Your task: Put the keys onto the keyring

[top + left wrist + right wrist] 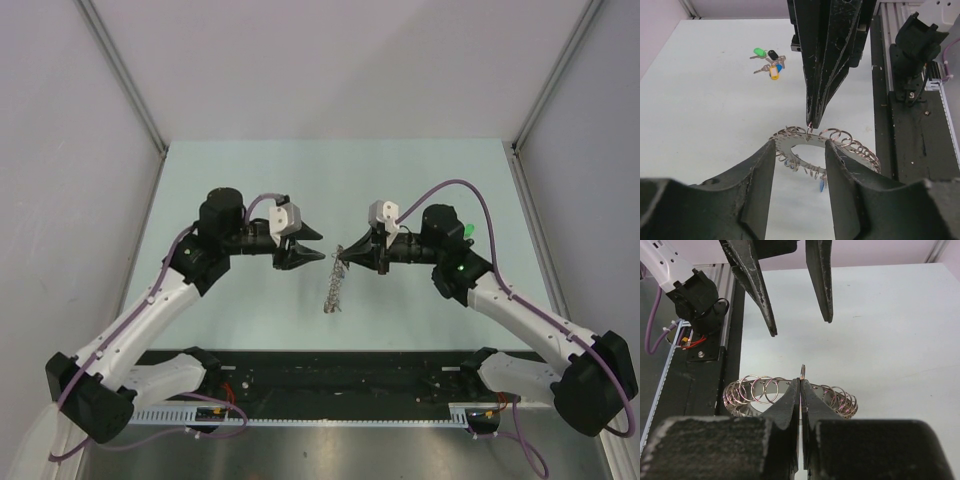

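The keyring (pixel 852 150) is a flat grey metal ring edged with many small wire loops, and it hangs in the air above the table. My right gripper (pixel 801 382) is shut on one small loop (pixel 802 372) at its top edge. From above, the keyring (pixel 334 290) dangles below the right gripper (pixel 340 256). My left gripper (pixel 801 147) faces it a short way off, open, with nothing between its fingers (pixel 826 295). A small blue key (pixel 821 186) hangs under the keyring. More keys (pixel 769 62), with green, black, yellow and blue caps, lie bunched on the table farther off.
A black rail with wiring and arm mounts (pixel 330 375) runs along the near table edge, seen also as the black rail (pixel 910 115). Grey walls (pixel 80 120) close in the pale green tabletop (pixel 400 170) on three sides.
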`<control>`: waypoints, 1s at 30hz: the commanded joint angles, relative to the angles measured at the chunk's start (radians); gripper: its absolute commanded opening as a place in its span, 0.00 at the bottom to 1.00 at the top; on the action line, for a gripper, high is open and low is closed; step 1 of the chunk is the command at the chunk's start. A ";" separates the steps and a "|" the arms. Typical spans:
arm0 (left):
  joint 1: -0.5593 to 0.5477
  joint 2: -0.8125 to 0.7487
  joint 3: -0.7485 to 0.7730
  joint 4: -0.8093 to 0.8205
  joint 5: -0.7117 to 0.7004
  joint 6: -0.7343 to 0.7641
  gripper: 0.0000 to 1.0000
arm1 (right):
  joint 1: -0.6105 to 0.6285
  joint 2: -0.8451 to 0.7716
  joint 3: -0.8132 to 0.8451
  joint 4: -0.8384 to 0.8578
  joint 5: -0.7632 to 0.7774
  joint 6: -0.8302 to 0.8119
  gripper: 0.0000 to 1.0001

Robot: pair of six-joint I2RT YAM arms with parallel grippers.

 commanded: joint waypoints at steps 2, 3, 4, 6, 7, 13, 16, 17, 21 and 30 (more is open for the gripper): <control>-0.036 0.017 0.035 -0.026 0.034 0.112 0.46 | 0.023 -0.033 0.063 0.032 -0.023 0.002 0.00; -0.039 0.023 0.038 -0.037 0.033 0.112 0.45 | 0.024 -0.033 0.063 0.034 -0.023 0.002 0.00; -0.046 0.028 0.043 -0.041 0.030 0.112 0.45 | 0.027 -0.033 0.066 0.034 -0.023 0.002 0.00; -0.050 0.043 0.046 -0.052 0.019 0.118 0.44 | 0.033 -0.035 0.067 0.038 -0.023 0.003 0.00; -0.053 0.046 0.046 -0.052 0.014 0.120 0.44 | 0.035 -0.035 0.067 0.038 -0.021 0.006 0.00; -0.062 0.068 0.044 -0.070 0.028 0.132 0.40 | 0.055 -0.027 0.068 0.052 -0.015 0.010 0.00; -0.067 0.080 0.046 -0.084 0.028 0.138 0.34 | 0.058 -0.025 0.068 0.058 -0.015 0.013 0.00; -0.067 0.082 0.046 -0.086 0.028 0.140 0.33 | 0.059 -0.024 0.067 0.060 -0.015 0.013 0.00; -0.070 0.085 0.046 -0.097 0.036 0.146 0.23 | 0.059 -0.024 0.067 0.061 -0.016 0.013 0.00; -0.069 0.088 0.043 -0.080 0.092 0.130 0.04 | 0.061 -0.010 0.067 0.042 -0.020 0.005 0.00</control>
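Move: The small loop at the top edge of the hanging keyring is what the left hand goes for: about 4 cm to its right, 4 cm below and roughly 1 cm back. The keyring's broad disc hangs under that loop, its middle some 10 cm lower than the left hand, 4 cm to the right and 2 cm back. For the right hand, the loop is already at its shut fingertips, with the disc's middle about 6 cm below and 1 cm back. The small loop stays pinched in the right fingertips and is carried about 2 cm back and to the left, then held still. Onto it, from above and its left side, comes the left hand: first a little back and right, then mainly down, about 3.5 cm in all, the half-open fingers closing late until they pinch the loop against the right tips. ##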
